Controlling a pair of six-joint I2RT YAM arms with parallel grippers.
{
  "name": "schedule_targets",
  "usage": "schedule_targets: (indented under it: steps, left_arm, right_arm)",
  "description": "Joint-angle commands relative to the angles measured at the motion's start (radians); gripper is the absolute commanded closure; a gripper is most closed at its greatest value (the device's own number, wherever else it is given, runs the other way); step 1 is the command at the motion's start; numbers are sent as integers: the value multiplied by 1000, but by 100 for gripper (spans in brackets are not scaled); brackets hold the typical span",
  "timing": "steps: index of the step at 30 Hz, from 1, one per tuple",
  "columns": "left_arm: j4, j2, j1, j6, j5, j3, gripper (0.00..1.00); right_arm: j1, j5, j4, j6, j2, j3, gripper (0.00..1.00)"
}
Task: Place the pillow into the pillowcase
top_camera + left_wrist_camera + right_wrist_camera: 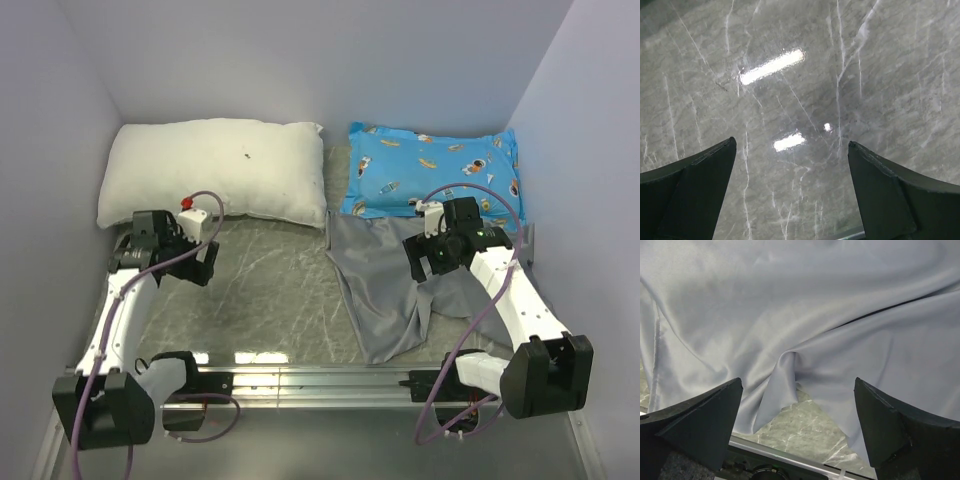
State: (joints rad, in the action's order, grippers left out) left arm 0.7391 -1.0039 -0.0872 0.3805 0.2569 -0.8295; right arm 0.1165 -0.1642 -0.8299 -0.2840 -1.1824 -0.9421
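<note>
The plain white pillow (215,170) lies at the back left of the table, a dark speck on its top. The grey pillowcase (385,285) is spread limp and wrinkled at centre right; in the right wrist view the pillowcase (800,315) fills most of the frame, its folded hem lying on the marble. My left gripper (205,262) hovers just in front of the pillow over bare marble, open with nothing between its fingers (790,145). My right gripper (425,262) hangs above the pillowcase, open and empty (797,382).
A blue cartoon-printed pillow (432,170) lies at the back right, touching the pillowcase's far edge. Walls close the table (260,300) on the left, back and right. A metal rail (320,380) with both arm bases runs along the near edge.
</note>
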Motion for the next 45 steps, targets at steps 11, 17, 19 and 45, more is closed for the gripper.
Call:
schedule_targets:
  steps: [11,17,19,45]
  left_arm:
    - [-10,-591,4,-199,-56,-845,1]
    - [-121,-869,4,-279,-221,-1124,1]
    - [-104,-995,1,-288,-254,-1228,1]
    - [242,-851,-319,-344,99,-1208,100]
  right_arm:
    - [9,-37,29,23,-49,-37,0]
    - [8,-38,25,20,-72,-50,0]
    - [8,-35,23,19,-82,-55,0]
    - [8,-51,5,17,-33,-64,0]
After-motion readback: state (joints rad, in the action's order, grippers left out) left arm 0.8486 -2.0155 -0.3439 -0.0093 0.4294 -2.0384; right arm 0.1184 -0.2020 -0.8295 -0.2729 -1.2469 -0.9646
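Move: The white pillow's middle is straight ahead of the open, empty left hand, about 22 cm out and some 6 cm lower. The grey pillowcase lies flat about 52 cm to the left hand's right, nearly level with it and 12 cm below, and the blue pillow is roughly 53 cm right and 22 cm ahead at pillow height. From the right hand the white pillow is about 48 cm left and 21 cm ahead. The white pillow is taken near its far edge, left of its middle: the left hand arcs fast over it, about 33 cm forward while bearing left, rising some 14 cm and dropping again. Its fingers shut, pinching the cover as the wrist rolls about 20 degrees, left side down, after turning counter-clockwise; it then pulls back and up, nearly 10 cm back, keeping hold. ##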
